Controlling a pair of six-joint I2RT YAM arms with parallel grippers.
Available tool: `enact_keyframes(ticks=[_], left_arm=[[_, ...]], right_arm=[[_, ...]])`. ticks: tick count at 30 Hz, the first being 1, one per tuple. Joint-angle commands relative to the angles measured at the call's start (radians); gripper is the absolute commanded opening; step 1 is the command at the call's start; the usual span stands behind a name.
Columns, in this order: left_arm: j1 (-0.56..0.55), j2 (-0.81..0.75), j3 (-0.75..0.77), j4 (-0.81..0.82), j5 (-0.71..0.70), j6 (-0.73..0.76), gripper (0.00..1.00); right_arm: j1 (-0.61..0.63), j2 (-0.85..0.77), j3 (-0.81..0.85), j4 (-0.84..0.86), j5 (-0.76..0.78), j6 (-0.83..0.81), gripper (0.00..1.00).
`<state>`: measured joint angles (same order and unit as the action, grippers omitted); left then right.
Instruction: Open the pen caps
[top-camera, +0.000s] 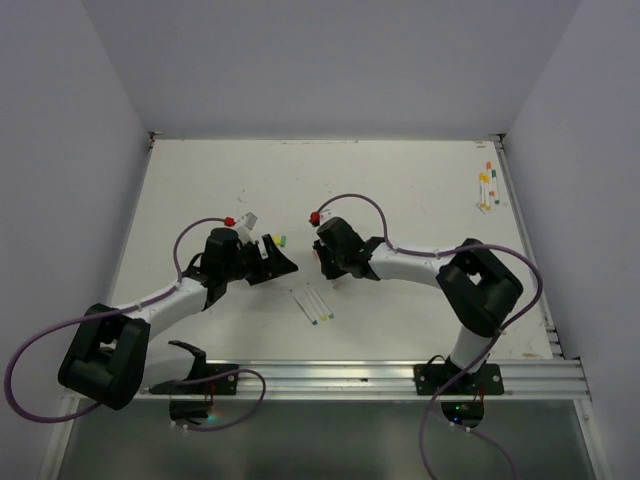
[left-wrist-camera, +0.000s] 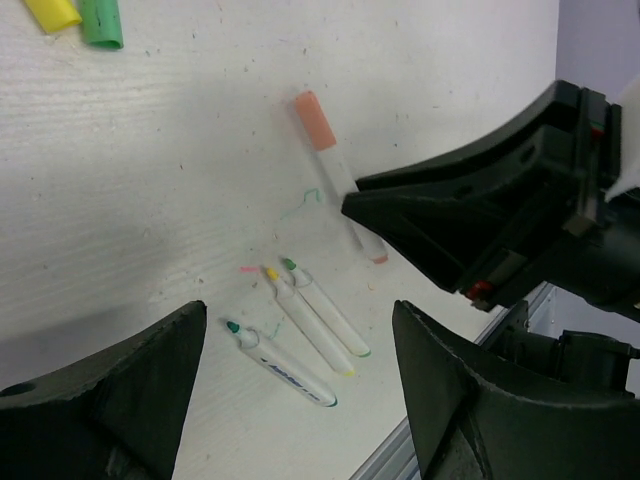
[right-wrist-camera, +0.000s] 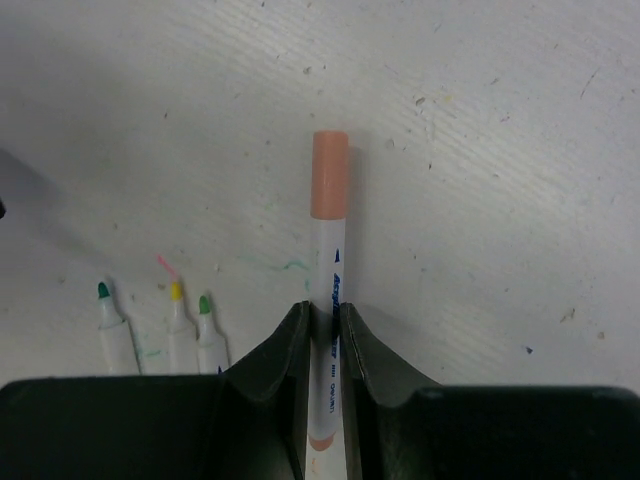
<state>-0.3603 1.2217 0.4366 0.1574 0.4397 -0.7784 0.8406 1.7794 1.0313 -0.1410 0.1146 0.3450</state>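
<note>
My right gripper (right-wrist-camera: 322, 315) is shut on the white barrel of a pen (right-wrist-camera: 326, 270) whose orange cap (right-wrist-camera: 329, 175) is on and points away from the jaws. The left wrist view shows the same pen (left-wrist-camera: 340, 180) held low over the table by the right gripper (left-wrist-camera: 470, 215). My left gripper (left-wrist-camera: 300, 312) is open and empty above three uncapped pens (left-wrist-camera: 300, 325) with green and yellow tips. A loose yellow cap (left-wrist-camera: 50, 12) and a loose green cap (left-wrist-camera: 100, 22) lie farther off. In the top view both grippers (top-camera: 278, 262) (top-camera: 324, 266) face each other at mid-table.
Several capped pens (top-camera: 486, 188) lie at the far right of the white table (top-camera: 400, 190). The three uncapped pens (top-camera: 313, 305) lie in front of the grippers. A metal rail (top-camera: 400, 378) runs along the near edge. Ink marks dot the surface.
</note>
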Motion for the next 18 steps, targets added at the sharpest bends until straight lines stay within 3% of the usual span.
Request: enact_keyframes(ticks=[1, 9, 18], left_arm=[[0.004, 0.015, 0.019, 0.139, 0.022, -0.021, 0.77], [0.004, 0.015, 0.025, 0.18, 0.025, -0.047, 0.76], [0.004, 0.022, 0.019, 0.218, 0.042, -0.079, 0.75]], right_arm=[[0.002, -0.121, -0.043, 0.049, -0.079, -0.021, 0.0], [0.02, -0.199, -0.042, 0.041, -0.22, -0.005, 0.0], [0.071, -0.261, -0.043, 0.044, -0.221, 0.032, 0.0]])
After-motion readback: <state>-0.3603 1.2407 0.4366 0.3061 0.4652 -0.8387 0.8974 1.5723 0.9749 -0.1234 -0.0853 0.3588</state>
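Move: The orange cap, on the pen held in the right hand, sits roughly 6 cm ahead of the open left hand, 7 cm to its right and 3 cm lower. From the right hand, the left gripper it heads for is some 9 cm left, 4 cm back and 5 cm up. Three uncapped pens lie 6 cm back and 6 cm right of the left hand, 7 cm below; the loose yellow and green caps, 11 cm ahead, 3 cm left, equally low. The orange-capped pen, still pinched by its body, is brought by the right hand up about 6.5 cm, back 5 cm and left 3 to 4 cm, towards the left gripper, the hand rolling its left side up and turning counter-clockwise, each by 10 to 15 degrees. The left hand, still wide open, eases up and slightly forward, pointing its fingers at the cap. ##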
